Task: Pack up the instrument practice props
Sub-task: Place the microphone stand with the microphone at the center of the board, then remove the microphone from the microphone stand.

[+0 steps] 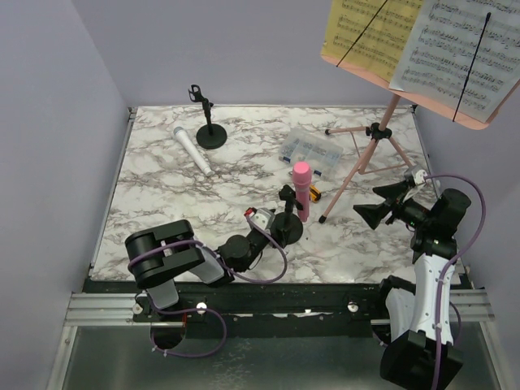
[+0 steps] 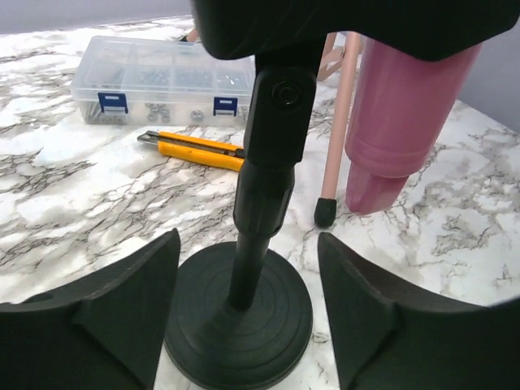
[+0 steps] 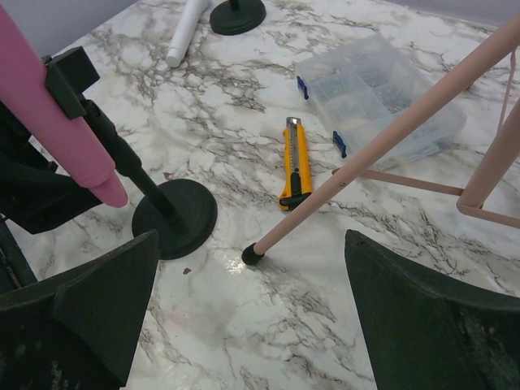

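A pink microphone [image 1: 301,191] stands upright in a black round-based mic holder [image 1: 287,228] near the table's front middle. My left gripper [image 2: 248,313] is open, its fingers [image 2: 122,301] either side of that holder's base [image 2: 260,341] with gaps to the stem. The white microphone [image 1: 192,150] lies flat at the back left beside the second holder [image 1: 210,130]. The pink tripod music rack [image 1: 370,154] stands on the right, carrying a yellow page [image 1: 366,32] and a white page [image 1: 459,57]. My right gripper [image 3: 252,325] hangs open and holds nothing, to the right of the front tripod foot [image 3: 253,254].
A clear compartment box [image 1: 313,150] sits behind the pink microphone, and a yellow-and-black utility knife [image 3: 294,162] lies between it and the tripod foot. The tripod legs spread low over the right side of the marble table [image 1: 162,195]. Walls close in the left and back.
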Motion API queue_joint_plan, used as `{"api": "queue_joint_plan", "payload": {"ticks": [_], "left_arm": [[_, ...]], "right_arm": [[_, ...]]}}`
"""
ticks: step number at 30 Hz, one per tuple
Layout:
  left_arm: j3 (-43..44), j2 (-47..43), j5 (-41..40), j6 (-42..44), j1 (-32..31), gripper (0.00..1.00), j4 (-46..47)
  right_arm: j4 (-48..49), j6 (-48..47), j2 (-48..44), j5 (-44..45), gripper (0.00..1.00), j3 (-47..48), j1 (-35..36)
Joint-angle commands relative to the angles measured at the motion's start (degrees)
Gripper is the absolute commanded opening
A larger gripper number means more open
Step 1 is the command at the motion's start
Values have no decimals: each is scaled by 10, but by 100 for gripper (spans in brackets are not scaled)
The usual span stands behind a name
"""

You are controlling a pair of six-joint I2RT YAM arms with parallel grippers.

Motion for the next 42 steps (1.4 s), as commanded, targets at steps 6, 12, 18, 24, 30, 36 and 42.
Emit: {"api": "queue_joint_plan", "payload": {"ticks": [6,12,18,24,30,36,42], "left_arm": [[-91,-157,112,4,0,88,-42],[-33,-364,225,21,35,93,-405],[-14,-461,251,83,70,94,-529],[12,-469,265,104,103,94,-572],[23,-461,313,115,129,95,-582],[20,-456,344,113,134,95,-575],[32,-457,343,143,142,95,-575]], "right_arm": [[-59,-61,8,-134,99,16,-4],[-142,-143,54,-214,100,62,8],[-323,-289,98,-198,100,139,67],[-397,-364,160,-122,99,179,137],[-399,-381,245,-57,99,256,284],[-353,-374,290,-28,100,320,332],[-339,-356,340,-23,100,394,402]]}}
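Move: The pink microphone, clipped upright on its stand, is some 18 cm to the right hand's left, about 1 cm farther out and nearly level in height. The stand's pole rises 5 cm beyond it to the left, and the near tripod foot is on the table about 12 cm left, 5 cm ahead and 15 cm down. From the left hand, that microphone is about 6 cm right, 2 cm ahead and 8 cm up, the pole just 2 cm ahead and 2 cm right. Leftward, about 15 cm, the open right hand travels to the pink microphone, easing back a little and ending some 4 cm higher, while it swings about 45 degrees counter-clockwise until its fingers point left at it. The left hand, already loosened, opens wide and backs off the pole, rising, then sinking partway and drifting left, with a slight clockwise turn and roll. ##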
